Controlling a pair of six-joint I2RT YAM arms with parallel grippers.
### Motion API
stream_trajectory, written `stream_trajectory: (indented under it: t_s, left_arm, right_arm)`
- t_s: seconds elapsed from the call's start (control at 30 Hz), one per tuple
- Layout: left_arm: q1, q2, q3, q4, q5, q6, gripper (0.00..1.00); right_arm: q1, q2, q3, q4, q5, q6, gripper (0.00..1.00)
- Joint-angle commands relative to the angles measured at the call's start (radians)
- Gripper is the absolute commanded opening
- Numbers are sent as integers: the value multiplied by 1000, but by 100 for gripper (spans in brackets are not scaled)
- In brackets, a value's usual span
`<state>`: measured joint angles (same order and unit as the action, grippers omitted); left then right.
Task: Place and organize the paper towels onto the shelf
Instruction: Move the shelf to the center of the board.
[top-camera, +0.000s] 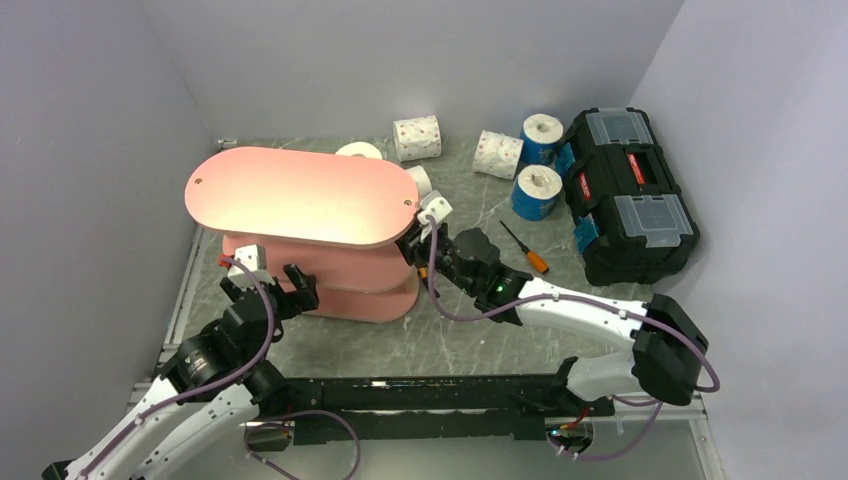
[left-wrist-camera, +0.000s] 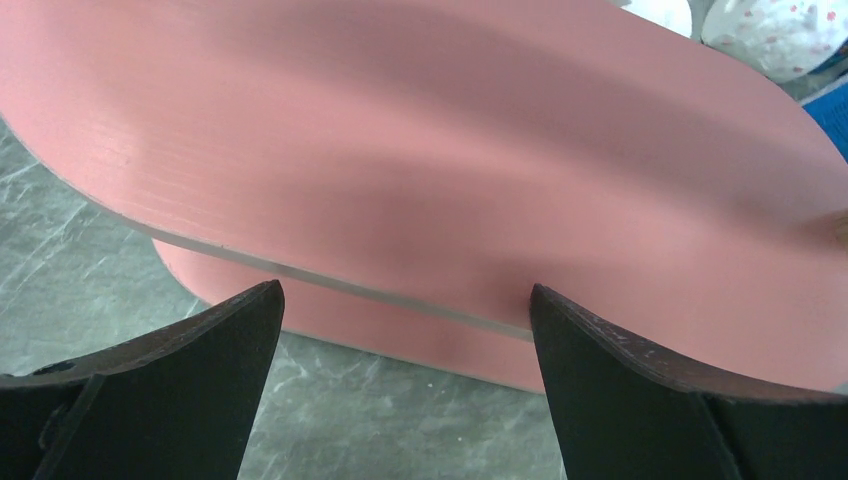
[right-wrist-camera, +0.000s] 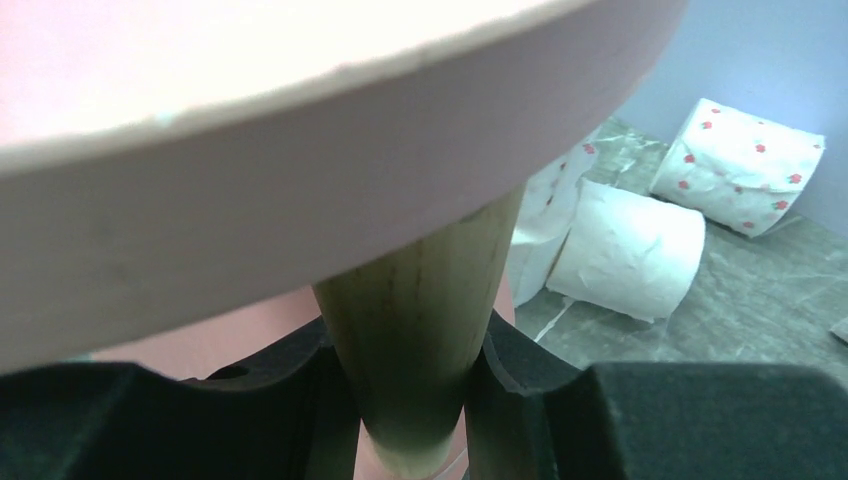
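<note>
The pink shelf (top-camera: 300, 195) stands at the left middle of the table, its tiers bare as far as they show. My right gripper (top-camera: 415, 240) is shut on a light wooden post (right-wrist-camera: 420, 300) under the shelf's top board (right-wrist-camera: 250, 130) at its right end. My left gripper (top-camera: 275, 285) is open and empty in front of the shelf's lower boards (left-wrist-camera: 450, 150). Paper towels lie behind and right of the shelf: speckled rolls (top-camera: 417, 138) (top-camera: 498, 154), blue-wrapped rolls (top-camera: 542, 138) (top-camera: 537, 192), white rolls (top-camera: 359, 151) (top-camera: 420, 180). A white roll (right-wrist-camera: 625, 250) and a speckled roll (right-wrist-camera: 740, 165) show in the right wrist view.
A black toolbox (top-camera: 625, 190) stands at the right, close to the blue rolls. An orange-handled screwdriver (top-camera: 525, 248) lies on the mat beside my right arm. Grey walls close in the back and both sides.
</note>
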<state>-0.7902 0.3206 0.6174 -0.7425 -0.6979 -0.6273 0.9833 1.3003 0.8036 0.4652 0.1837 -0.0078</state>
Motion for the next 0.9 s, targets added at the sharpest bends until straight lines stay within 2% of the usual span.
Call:
stream_trajectory:
  t_s: [0.0,0.33,0.57,0.63,0.7,0.77,0.83,0.87]
  left_arm:
    - [-4,25,-20,49,-98,-85,99]
    - [-3,57,-44,111,-166,-92,99]
    - [-4,48,-16,68,-154,-65,99]
    - [-3,52,-6,38,-155,-76,99]
    - [-3,55,1,15,-150,-85,99]
    - [-4,54,7,-2,-140,-93,99]
    - [-4,50,14,-12,-129,-91,100]
    - [-4,49,17,-13,-119,-84,99]
  right_arm:
    - [-30,93,57,96,96,-114,0]
    - [-47,231,150,113,52,-83,0]
    - [-47,161,140,31,45,-51,0]
    - [-47,136,135,-6,37,-48,5]
    - [-48,111,125,-32,26,-44,16]
    - [-48,89,120,-63,14,-35,34]
    - [-47,61,115,-104,-7,-26,70]
    - [-48,48,109,-118,-13,-22,81]
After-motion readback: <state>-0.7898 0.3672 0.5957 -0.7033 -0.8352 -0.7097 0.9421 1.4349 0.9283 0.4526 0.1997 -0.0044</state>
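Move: Under the top board, the right fingers already grip the shelf's right-hand post; the shelf's middle lies about 18 cm to that hand's left, 2 cm ahead and 5 cm lower. The pliers lie some 5 cm ahead, 6 cm right and 25 cm below it, and a lying paper towel roll about 19 cm straight ahead, 20 cm below. From the open left hand the shelf's middle is about 8 cm ahead, 8 cm right and slightly lower. Swinging the shelf's right end away by its post, the right hand goes forward about 5 cm and 2 cm left, eases back about 1.5 cm, then opens its fingers off the post. The left hand, fingers still wide, edges about 1.5 cm forward and then left, turning some 10 degrees counter-clockwise while its right fingertip stays against the middle board's front edge. ##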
